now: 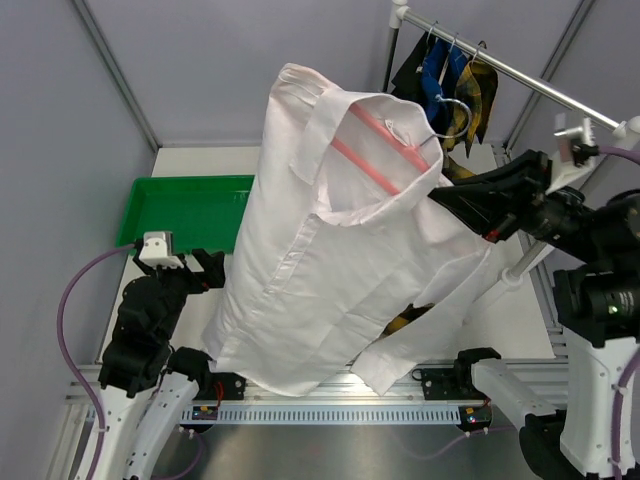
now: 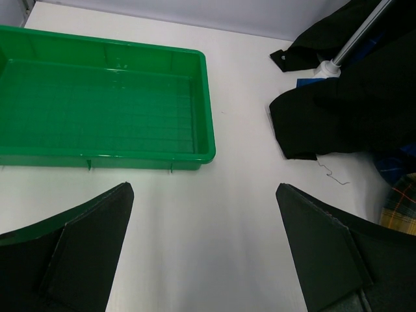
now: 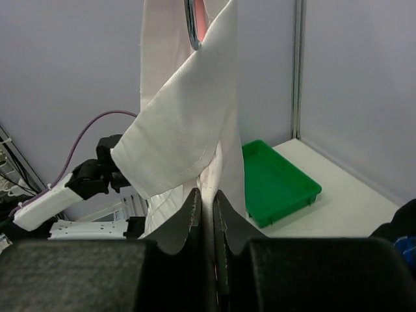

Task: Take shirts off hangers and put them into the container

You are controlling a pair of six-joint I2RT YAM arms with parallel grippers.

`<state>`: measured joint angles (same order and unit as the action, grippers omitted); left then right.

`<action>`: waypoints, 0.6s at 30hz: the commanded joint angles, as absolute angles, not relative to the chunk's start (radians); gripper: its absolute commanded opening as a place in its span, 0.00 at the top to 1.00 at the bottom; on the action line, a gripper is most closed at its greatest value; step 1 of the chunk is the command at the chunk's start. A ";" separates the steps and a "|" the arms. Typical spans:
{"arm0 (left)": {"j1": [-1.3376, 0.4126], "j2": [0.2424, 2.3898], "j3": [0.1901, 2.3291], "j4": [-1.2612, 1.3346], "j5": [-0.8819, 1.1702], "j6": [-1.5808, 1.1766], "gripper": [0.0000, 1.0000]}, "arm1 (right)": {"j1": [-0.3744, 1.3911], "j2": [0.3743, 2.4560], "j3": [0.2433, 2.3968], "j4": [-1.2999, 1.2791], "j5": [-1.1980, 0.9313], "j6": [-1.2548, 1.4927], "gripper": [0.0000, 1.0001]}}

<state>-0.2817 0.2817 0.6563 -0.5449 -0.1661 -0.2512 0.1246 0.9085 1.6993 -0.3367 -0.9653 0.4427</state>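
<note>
A white shirt (image 1: 330, 270) hangs in mid-air on a pink hanger (image 1: 385, 150), above the table's near middle. My right gripper (image 1: 440, 195) is shut on the shirt's cloth at the hanger's right shoulder end. The right wrist view has the white shirt (image 3: 188, 130) pinched between the shut jaws of the right gripper (image 3: 208, 194), and the hanger's hook (image 3: 192, 26) at the top. The green container (image 1: 190, 181) lies at the left with nothing in it. My left gripper (image 1: 205, 268) is held high by its near right corner. It stands open over bare table in the left wrist view (image 2: 205, 188), the container (image 2: 207, 97) ahead.
A rail (image 1: 540, 85) crosses the back right, carrying a black shirt (image 1: 410, 70), a blue plaid shirt (image 1: 437, 65) and a yellow-and-black plaid shirt (image 1: 478, 95). Black cloth (image 2: 351, 110) reaches down to the table by the rail post (image 2: 354, 39).
</note>
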 commanded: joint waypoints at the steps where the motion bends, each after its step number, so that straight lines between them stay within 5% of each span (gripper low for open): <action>1: -0.287 0.305 0.747 -0.549 -0.187 -0.284 0.01 | 0.135 0.928 1.564 -0.272 -0.918 0.410 1.00; 10: -0.287 0.423 0.994 -0.718 -0.138 -0.316 0.01 | 0.356 0.971 1.344 -0.325 -0.697 0.252 1.00; 18: -0.288 0.595 1.133 -0.707 0.153 -0.348 0.01 | 0.569 1.028 1.154 -0.275 -0.551 0.212 1.00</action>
<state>-0.2832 0.5358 1.0843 -0.7185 -0.0200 -0.3199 0.5041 1.0180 1.1763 -0.3645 -0.6369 0.2546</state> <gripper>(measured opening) 0.988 0.153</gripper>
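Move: The white shirt, still on its hanger, hangs from the right fingers, its collar about 9 cm left of that hand, 4 cm ahead and 5 cm higher. The container lies roughly 58 cm left of the right hand, 30 cm ahead and 55 cm below; the plaid shirt hangs some 25 cm ahead, 5 cm right and 20 cm lower. From the empty left hand, the collar is about 37 cm right, 4 cm back and 36 cm up. The white shirt, still pinched beside its collar in the right fingers, is swung quickly down about 22 cm, carried forward at first and then increasingly left towards the left hand, the right wrist rolling and its fingertips dipping, some 30 degrees in all. The open left hand rises about 10 cm to meet it, easing right towards the collar at the end, touching nothing yet. ##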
